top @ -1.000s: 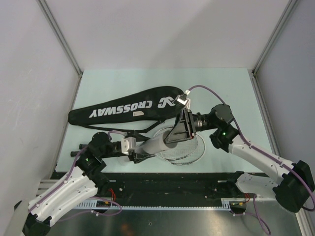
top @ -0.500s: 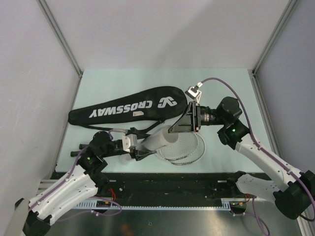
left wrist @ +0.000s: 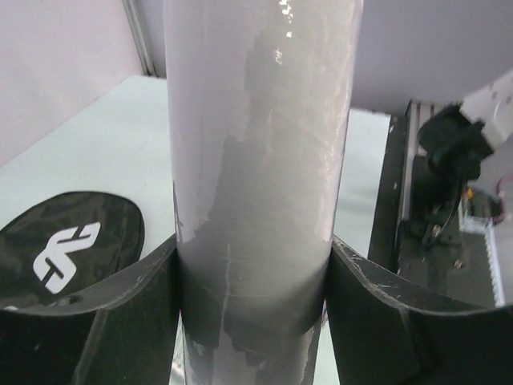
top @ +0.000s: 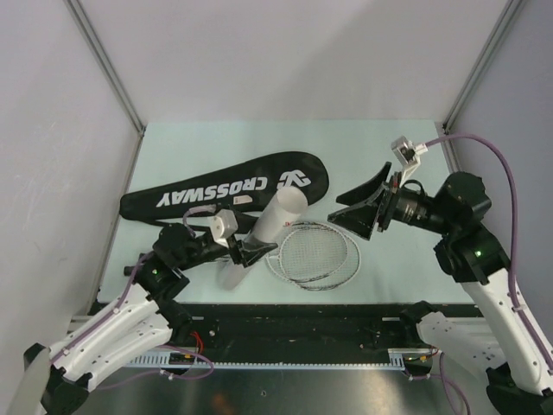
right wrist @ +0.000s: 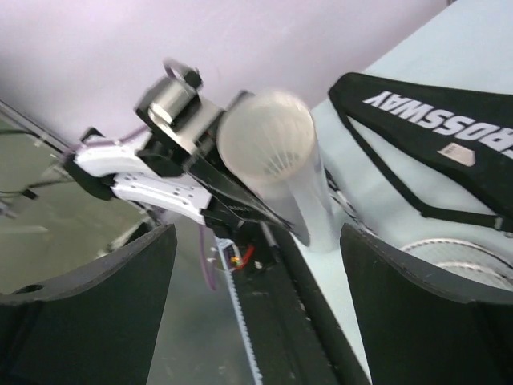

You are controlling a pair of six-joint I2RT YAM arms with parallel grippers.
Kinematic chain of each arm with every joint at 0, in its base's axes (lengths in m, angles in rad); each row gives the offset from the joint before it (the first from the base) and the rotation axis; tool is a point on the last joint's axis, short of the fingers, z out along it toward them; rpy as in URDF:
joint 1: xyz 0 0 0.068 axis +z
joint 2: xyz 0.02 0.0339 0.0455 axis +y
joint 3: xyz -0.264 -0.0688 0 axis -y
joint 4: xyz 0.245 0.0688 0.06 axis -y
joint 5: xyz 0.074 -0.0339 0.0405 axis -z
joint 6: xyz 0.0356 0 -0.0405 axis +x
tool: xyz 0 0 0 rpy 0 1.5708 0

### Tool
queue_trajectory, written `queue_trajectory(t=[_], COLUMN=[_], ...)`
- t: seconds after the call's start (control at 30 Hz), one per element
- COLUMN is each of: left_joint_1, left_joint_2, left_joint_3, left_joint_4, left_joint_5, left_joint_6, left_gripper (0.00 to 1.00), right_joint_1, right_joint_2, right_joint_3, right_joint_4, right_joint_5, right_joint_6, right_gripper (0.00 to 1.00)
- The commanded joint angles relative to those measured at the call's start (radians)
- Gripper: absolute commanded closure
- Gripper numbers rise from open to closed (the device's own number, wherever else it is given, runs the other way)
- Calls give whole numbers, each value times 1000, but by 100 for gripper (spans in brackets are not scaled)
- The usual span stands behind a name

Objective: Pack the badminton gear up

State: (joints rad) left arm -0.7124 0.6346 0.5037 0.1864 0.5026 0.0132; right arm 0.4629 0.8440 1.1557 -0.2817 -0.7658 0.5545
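Note:
My left gripper is shut on the white tube, gripping its lower part and holding it slanted with the open end up and to the right. In the left wrist view the tube fills the gap between the two black fingers. My right gripper hangs open and empty to the right of the tube's mouth, where white feather lines show faintly. Two racket heads lie overlapped on the table. The black CROSSWAY bag lies behind them.
The bag's strap trails toward the racket heads. Grey walls close in the table on the left, back and right. A black rail runs along the near edge by the arm bases.
My right gripper has pulled back to the right, away from the tube's mouth, and opened wide. The left gripper has swung the tube more upright, still holding it.

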Motion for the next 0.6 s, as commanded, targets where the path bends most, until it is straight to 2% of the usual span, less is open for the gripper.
queue_trajectory(t=[0.0, 0.07, 0.1, 0.2, 0.27, 0.37, 0.43, 0.57], left_joint_1=[-5, -5, -5, -4, -4, -4, -4, -4], left_joint_2=[16, 33, 42, 79, 92, 105, 103, 88], left_joint_3=[113, 139, 151, 199, 226, 245, 237, 191], left_joint_4=[96, 96, 94, 93, 96, 140, 165, 261], left_joint_5=[-74, -168, -186, -237, -263, -286, -309, -355], left_joint_6=[-178, -316, -361, -563, -674, -763, -801, -901], left_gripper=[100, 100, 99, 100, 100, 100, 100, 100], right_joint_1=[80, 162, 259, 377, 427, 488, 511, 568], right_joint_2=[0, -5, -5, 29, 87, 138, 153, 188], right_joint_3=[-39, -97, -114, -155, -159, -183, -220, -237], right_joint_4=[-111, -51, 7, 113, 115, 148, 243, 352], right_joint_5=[166, 289, 337, 414, 468, 507, 505, 626], right_joint_6=[-214, -228, -244, -271, -289, -295, -265, -228], right_gripper=[11, 11, 11, 12, 12, 12, 12, 12])
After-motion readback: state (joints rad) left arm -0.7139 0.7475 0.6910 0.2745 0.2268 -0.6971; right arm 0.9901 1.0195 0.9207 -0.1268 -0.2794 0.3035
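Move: The left hand already grips the shuttle tube around its middle, so its centre is at those fingers; from them the racket heads lie about 9 cm ahead, 18 cm right and 25 cm below, and the racket bag's middle some 36 cm ahead, 12 cm left, 24 cm below. From the empty right hand the tube's middle is about 18 cm left, 1 cm back and 14 cm below; the racket heads lie 9 cm ahead, level sideways, 38 cm below. Keeping its grip, the left hand lifts the shuttle tube about 9 cm and slightly forward while its wrist rolls some 40 degrees, tipping the tube's raised end forward and left and swinging its lower end back and right. The right hand, fingers staying wide open, sinks about 13 cm and sweeps 10 cm left, down past the tube's top end to close in on the right side of its lower half; contact can't be seen. ##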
